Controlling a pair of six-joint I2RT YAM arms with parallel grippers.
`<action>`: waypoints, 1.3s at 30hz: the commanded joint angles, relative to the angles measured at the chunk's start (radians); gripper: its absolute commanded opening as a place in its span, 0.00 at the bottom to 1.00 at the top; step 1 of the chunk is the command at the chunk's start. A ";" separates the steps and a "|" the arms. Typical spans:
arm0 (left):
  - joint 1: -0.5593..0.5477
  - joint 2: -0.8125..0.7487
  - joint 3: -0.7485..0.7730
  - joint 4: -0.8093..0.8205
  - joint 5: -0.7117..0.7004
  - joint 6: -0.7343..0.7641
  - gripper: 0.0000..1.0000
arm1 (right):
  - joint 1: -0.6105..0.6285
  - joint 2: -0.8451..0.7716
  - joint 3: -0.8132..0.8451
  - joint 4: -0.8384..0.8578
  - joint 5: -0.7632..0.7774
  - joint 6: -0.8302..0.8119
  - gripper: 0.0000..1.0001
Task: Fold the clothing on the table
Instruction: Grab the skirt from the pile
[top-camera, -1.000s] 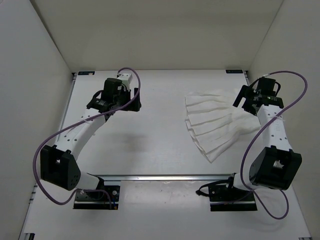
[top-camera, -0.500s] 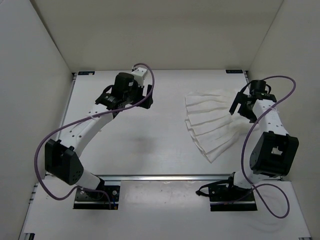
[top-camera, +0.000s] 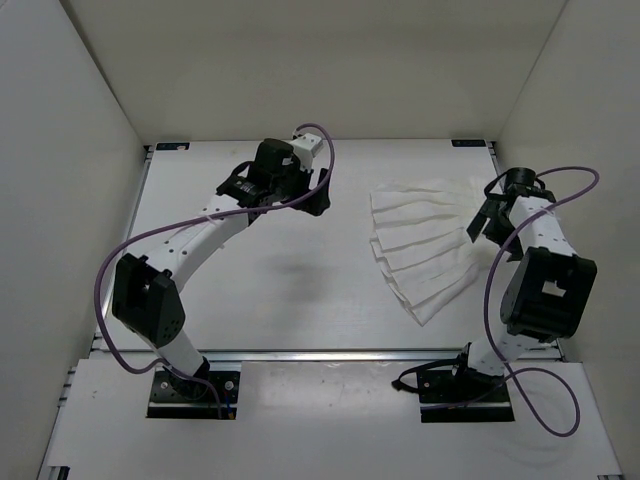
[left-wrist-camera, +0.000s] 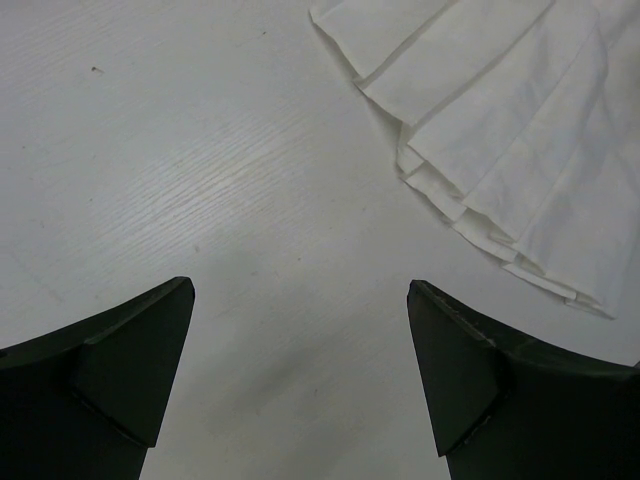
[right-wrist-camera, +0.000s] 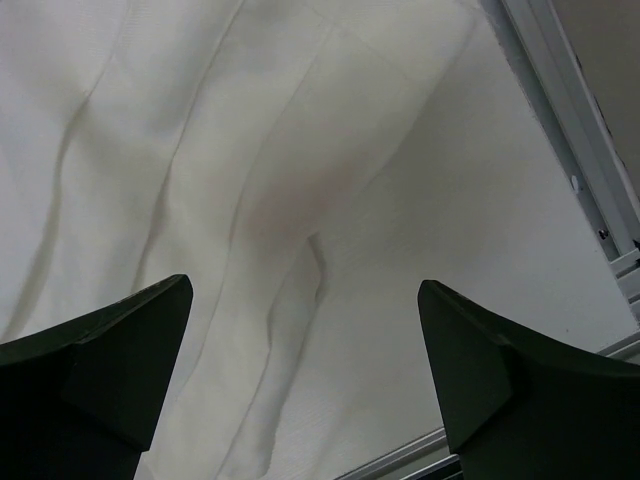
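Observation:
The clothing (top-camera: 420, 245) is a white pleated garment lying fanned out flat on the right half of the table (top-camera: 260, 290). My left gripper (top-camera: 316, 204) hangs open above bare tabletop, a short way left of the garment's scalloped edge. In the left wrist view the pleats (left-wrist-camera: 510, 130) fill the upper right, ahead of the open left gripper (left-wrist-camera: 300, 370). My right gripper (top-camera: 482, 222) is open over the garment's narrow right end. In the right wrist view the right gripper (right-wrist-camera: 305, 370) has a fabric ridge (right-wrist-camera: 290, 300) below the gap between its fingers and holds nothing.
White walls enclose the table on the left, back and right. An aluminium rail (top-camera: 330, 352) runs along the near edge by the arm bases, and another rail (right-wrist-camera: 560, 110) borders the table's right side close to my right gripper. Purple cables loop from both arms.
My left arm has swung to the right across the table toward the garment. My right gripper has drawn back and turned over the garment's right end. The clothing has not moved.

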 joint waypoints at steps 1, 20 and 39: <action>-0.005 -0.043 0.005 0.001 0.016 0.000 0.99 | -0.015 0.087 0.063 -0.032 0.077 0.030 0.94; 0.025 -0.057 -0.004 -0.014 0.016 0.007 0.99 | 0.009 0.242 0.080 -0.008 0.047 0.059 0.55; 0.039 -0.046 -0.021 0.078 0.240 0.000 0.98 | 0.115 0.189 0.305 -0.029 -0.025 0.017 0.00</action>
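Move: The skirt edge the right hand goes for lies almost straight below it, about 8 cm down; the skirt's middle is roughly 8 cm to that hand's left and about level with it fore and aft. The skirt's near corner points back, some 16 cm left and 18 cm back of the right hand, and the table's right rail runs about 10 cm to its right. From the left hand that edge lies around 34 cm right, 6 cm back and 20 cm down. The right fingertips pinch the skirt near its right edge: the open hand first sinks about 7.5 cm onto the cloth, its fingers tipping some 10 degrees closer to straight down and partly closing on the way, then shutting fully at the bottom. Keeping the pinch, the hand then rises and moves forward, about 2.5 cm each. ##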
